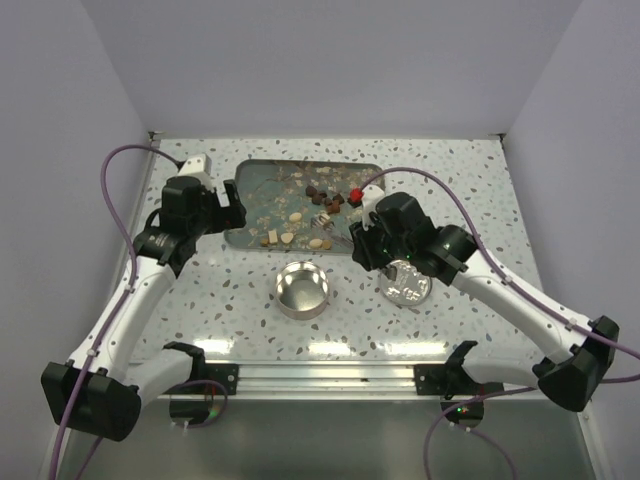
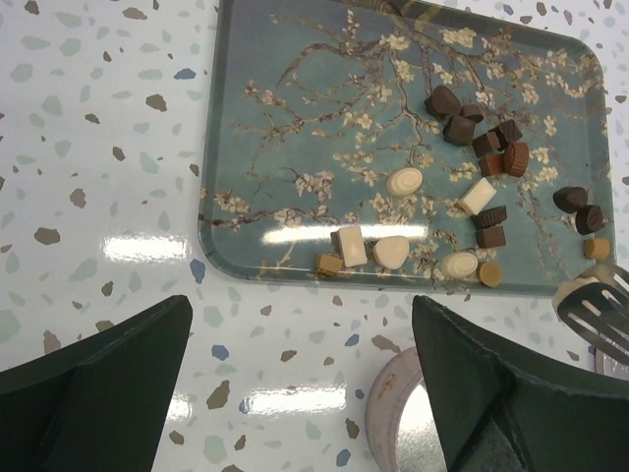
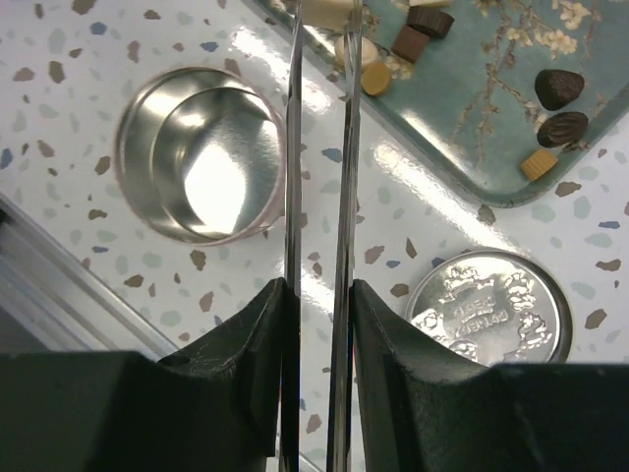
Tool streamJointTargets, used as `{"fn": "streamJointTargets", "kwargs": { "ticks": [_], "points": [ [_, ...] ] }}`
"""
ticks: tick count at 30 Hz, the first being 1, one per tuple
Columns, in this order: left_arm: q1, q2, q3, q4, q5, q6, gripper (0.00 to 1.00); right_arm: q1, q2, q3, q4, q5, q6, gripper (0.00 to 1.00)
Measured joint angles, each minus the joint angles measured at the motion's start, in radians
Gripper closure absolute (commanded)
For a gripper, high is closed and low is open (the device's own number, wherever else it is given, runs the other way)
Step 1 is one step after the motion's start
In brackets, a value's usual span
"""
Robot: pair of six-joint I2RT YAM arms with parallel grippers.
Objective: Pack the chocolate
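Observation:
The chocolate, small dark, tan and cream pieces, lies scattered on a teal blossom-print tray, mostly on its right half. My right gripper is shut on metal tongs. Their two blades reach towards the tray's near edge, by cream pieces, and the tips run out of the right wrist view. One slotted tong tip shows in the left wrist view. My left gripper hangs open and empty over the tray's left edge. The open round tin stands empty.
The tin's embossed lid lies flat on the table right of the tin, under my right arm. The tin sits well to the right of my left gripper and nearer the front. White walls close in the back and sides.

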Motion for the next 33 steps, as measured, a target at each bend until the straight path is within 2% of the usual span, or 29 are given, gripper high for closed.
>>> {"fn": "streamJointTargets", "kwargs": {
  "ticks": [8, 15, 24, 33],
  "points": [
    [0.0, -0.023, -0.01, -0.029, 0.024, 0.0, 0.0, 0.168, -0.11, -0.058, -0.012, 0.043, 0.088, 0.77],
    [0.0, -0.023, -0.011, -0.031, 0.025, 0.0, 0.0, 0.252, -0.131, -0.108, -0.042, 0.073, 0.141, 0.75],
    [0.0, -0.029, -0.017, -0.038, 0.026, 0.0, 0.0, 0.269, -0.125, -0.109, -0.048, 0.101, 0.153, 0.68],
    [0.0, -0.052, -0.032, -0.054, 0.025, 0.001, 0.0, 0.269, -0.089, -0.109, -0.045, 0.1, 0.146, 0.67]
  ]
}}
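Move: The right hand holds the tongs, a cream chocolate in their tips. The round tin it is bound for stands about 11 cm to that hand's left and 2 cm back, some 16 cm below. The embossed lid lies about 12 cm to its right, level with it, and the round caramel piece at the tray's near edge is 8 cm ahead and 6 cm left. From the left hand the tin is roughly 11 cm back and 13 cm right, 17 cm lower. Still squeezing the tongs with the chocolate pinched in their tips, the right hand draws back about 8 cm and a couple of centimetres left, bringing the tips from the tray's near side over the open tin. It rises about 1 cm at first, then sinks some 3 to 4 cm, turning slightly counter-clockwise, and keeps its grip. ##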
